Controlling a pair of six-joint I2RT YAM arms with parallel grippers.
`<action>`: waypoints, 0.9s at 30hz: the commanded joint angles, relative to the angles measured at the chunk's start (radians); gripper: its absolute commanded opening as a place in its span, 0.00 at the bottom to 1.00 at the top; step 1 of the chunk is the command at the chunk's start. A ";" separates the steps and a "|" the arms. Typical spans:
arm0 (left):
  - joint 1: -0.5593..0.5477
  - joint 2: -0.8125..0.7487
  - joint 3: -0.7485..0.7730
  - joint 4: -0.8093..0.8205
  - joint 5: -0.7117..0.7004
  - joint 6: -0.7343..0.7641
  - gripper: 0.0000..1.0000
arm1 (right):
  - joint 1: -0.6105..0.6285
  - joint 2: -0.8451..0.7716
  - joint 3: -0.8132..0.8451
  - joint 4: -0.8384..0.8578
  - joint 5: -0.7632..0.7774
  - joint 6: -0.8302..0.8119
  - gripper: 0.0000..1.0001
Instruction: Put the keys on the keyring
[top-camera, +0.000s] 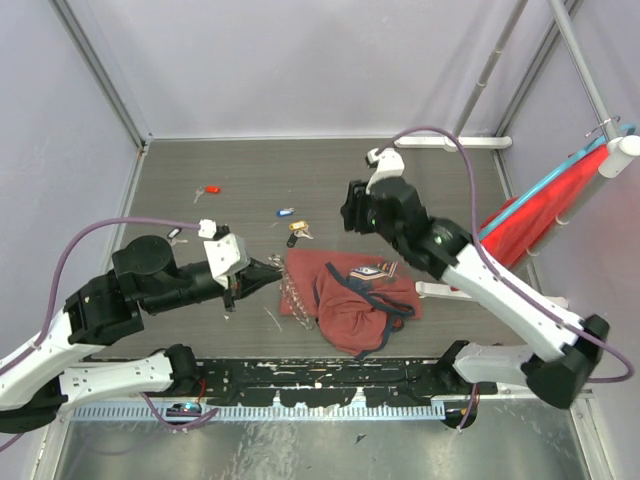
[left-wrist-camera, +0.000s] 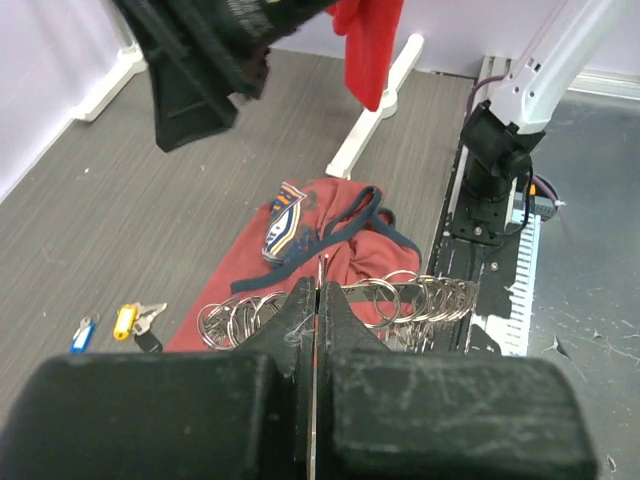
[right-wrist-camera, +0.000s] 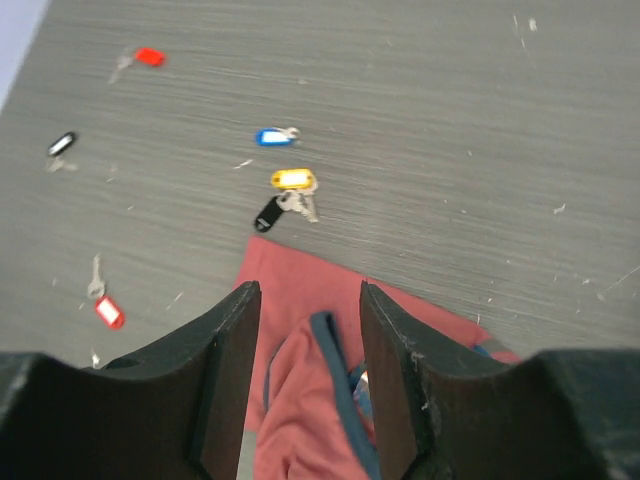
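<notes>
My left gripper (top-camera: 272, 270) (left-wrist-camera: 318, 290) is shut on a thin wire of the keyring (left-wrist-camera: 425, 297), whose silvery loops fan out to both sides of the jaws over the bag's left edge (top-camera: 296, 296). Loose keys lie on the grey floor: red (top-camera: 211, 189) (right-wrist-camera: 150, 57), blue (top-camera: 286, 212) (right-wrist-camera: 272, 137), yellow (top-camera: 299, 227) (right-wrist-camera: 292, 179) and black (right-wrist-camera: 268, 213). My right gripper (top-camera: 350, 215) (right-wrist-camera: 305, 295) hangs open above the far part of the bag, nothing between its fingers.
A dark-red cloth bag (top-camera: 350, 300) with blue trim lies mid-table, a small bunch of keys (top-camera: 375, 270) just beyond its far left corner. A red-tagged key (right-wrist-camera: 109, 311) and a black-tagged one (right-wrist-camera: 62, 144) lie further left. A red cloth on a white stand (top-camera: 540, 215) is at the right.
</notes>
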 joint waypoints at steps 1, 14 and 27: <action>-0.003 -0.011 0.039 -0.066 -0.073 -0.040 0.00 | -0.155 0.160 0.034 0.059 -0.313 0.136 0.50; -0.003 0.118 0.097 -0.347 -0.177 -0.173 0.00 | -0.179 0.795 0.374 0.114 -0.576 0.024 0.47; -0.003 0.179 0.121 -0.479 -0.262 -0.300 0.00 | -0.187 0.985 0.545 0.034 -0.467 -0.074 0.45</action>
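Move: The yellow-tagged keys lie about 15 cm ahead of the right hand, 13 cm to its left and 28 cm below. The black tag is some 4 cm nearer the bases than them and 2 cm farther left; the blue-tagged key is about 5 cm beyond them and 4 cm farther left. The red cloth's middle sits 22 cm nearer and 14 cm right of them. From the left hand, those keys are roughly 33 cm ahead, 5 cm right and 36 cm down. The right hand plunges some 23 cm towards the yellow-tagged keys while also going about 12 cm forward and 12 cm left, slowing as it gets low; its half-open fingers tip down by roughly 30 degrees and swing somewhat counter-clockwise, ending close over the keys without closing. Meanwhile the left hand, still pinching the keyring of wire coils, sinks about 10 cm and drifts a little to its left, tipping its shut fingers farther down. ##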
